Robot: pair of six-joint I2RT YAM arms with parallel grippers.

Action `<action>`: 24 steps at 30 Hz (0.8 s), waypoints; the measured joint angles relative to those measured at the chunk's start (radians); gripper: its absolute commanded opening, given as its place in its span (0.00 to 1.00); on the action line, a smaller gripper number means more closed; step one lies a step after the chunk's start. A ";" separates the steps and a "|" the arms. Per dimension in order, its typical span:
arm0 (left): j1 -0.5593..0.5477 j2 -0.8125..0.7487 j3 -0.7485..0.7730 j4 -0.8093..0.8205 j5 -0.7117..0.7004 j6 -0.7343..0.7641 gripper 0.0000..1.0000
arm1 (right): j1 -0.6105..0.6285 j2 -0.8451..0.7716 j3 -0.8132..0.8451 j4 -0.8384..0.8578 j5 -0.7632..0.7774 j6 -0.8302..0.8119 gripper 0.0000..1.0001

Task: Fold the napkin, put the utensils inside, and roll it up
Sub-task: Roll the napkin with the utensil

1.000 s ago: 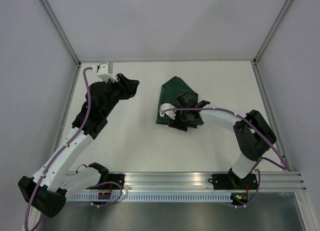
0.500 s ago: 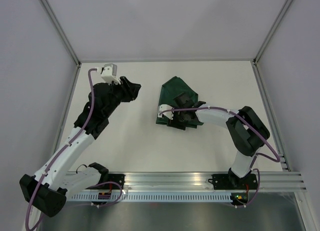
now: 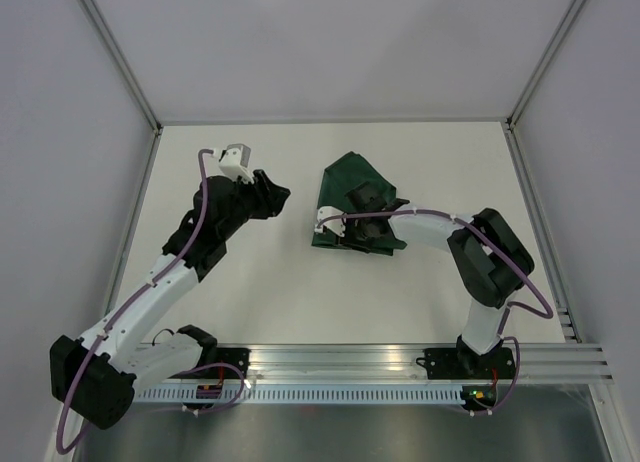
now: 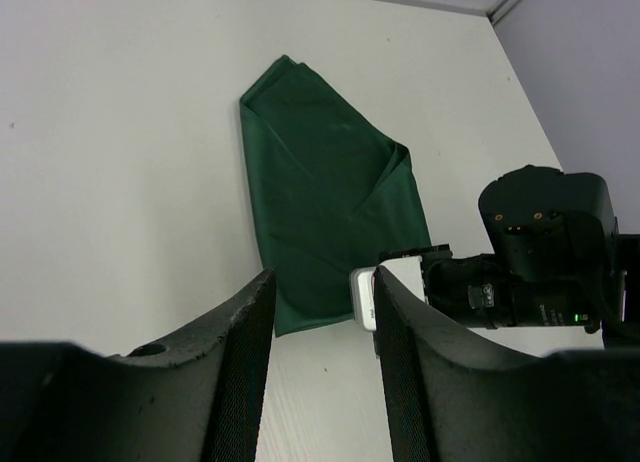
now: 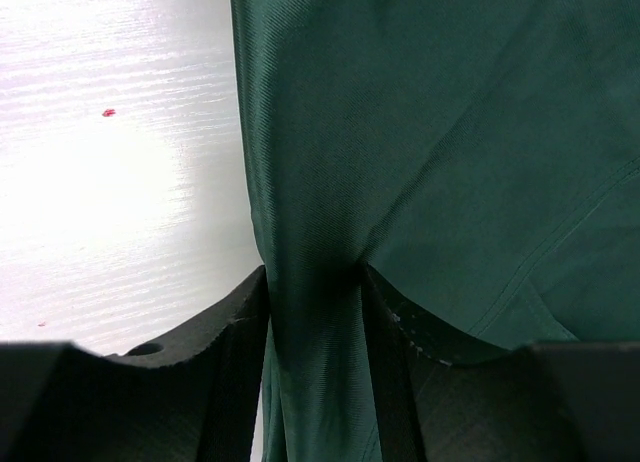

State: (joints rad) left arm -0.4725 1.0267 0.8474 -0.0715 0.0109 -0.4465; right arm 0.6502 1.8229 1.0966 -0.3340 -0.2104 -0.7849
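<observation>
The dark green napkin (image 3: 350, 180) lies folded into a pointed shape at the middle of the table, and it also shows in the left wrist view (image 4: 320, 192) and fills the right wrist view (image 5: 450, 132). My right gripper (image 3: 345, 240) sits low at the napkin's near left edge. Its fingers press on both sides of a raised fold of cloth (image 5: 312, 282). My left gripper (image 3: 278, 194) hovers left of the napkin, open with the napkin's near edge and bare table in view between its fingers (image 4: 323, 282). The utensils are out of view.
White tabletop (image 3: 250, 282) surrounds the napkin, with grey walls at the left, right and back. A metal rail (image 3: 400, 357) runs along the near edge. A tiny red speck (image 5: 108, 112) lies on the table left of the napkin.
My right gripper has stayed at the napkin's near edge and its jaws have narrowed onto a fold of cloth. My left arm has come down lower over the table.
</observation>
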 measured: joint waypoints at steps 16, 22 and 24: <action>-0.042 -0.008 -0.169 0.158 0.027 0.000 0.48 | -0.068 0.076 0.111 -0.128 -0.123 -0.044 0.17; -0.111 -0.049 -0.272 0.240 0.017 0.039 0.47 | -0.112 0.126 0.190 -0.232 -0.215 -0.072 0.13; -0.147 -0.055 -0.303 0.267 0.003 0.069 0.46 | -0.129 0.148 0.224 -0.277 -0.254 -0.084 0.13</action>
State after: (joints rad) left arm -0.6197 0.9714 0.5446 0.1955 0.0139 -0.3779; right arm 0.5217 1.9713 1.3201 -0.6106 -0.4641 -0.8684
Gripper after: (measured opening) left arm 0.471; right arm 0.182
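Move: Between the right hand's half-open fingers lies the napkin's near fold, its middle right at the fingertips; the fold's left end is about 12 cm to the left and 2 cm nearer the base, the napkin's far corner some 23 cm ahead and 2 cm left. From the left hand the near fold's middle lies about 15 cm right, 1 cm back and some 24 cm below. The utensil is out of sight inside. Closing onto the near fold, the right fingers pinch it from both sides while their point barely shifts, about 1 cm to the right and a touch forward. As they shut, the hand tilts some 15 degrees, its body leaning forward and the tips swinging back under it. The left hand, still half open and empty, sinks about 7 cm, drawing back and rightward towards the fold. ##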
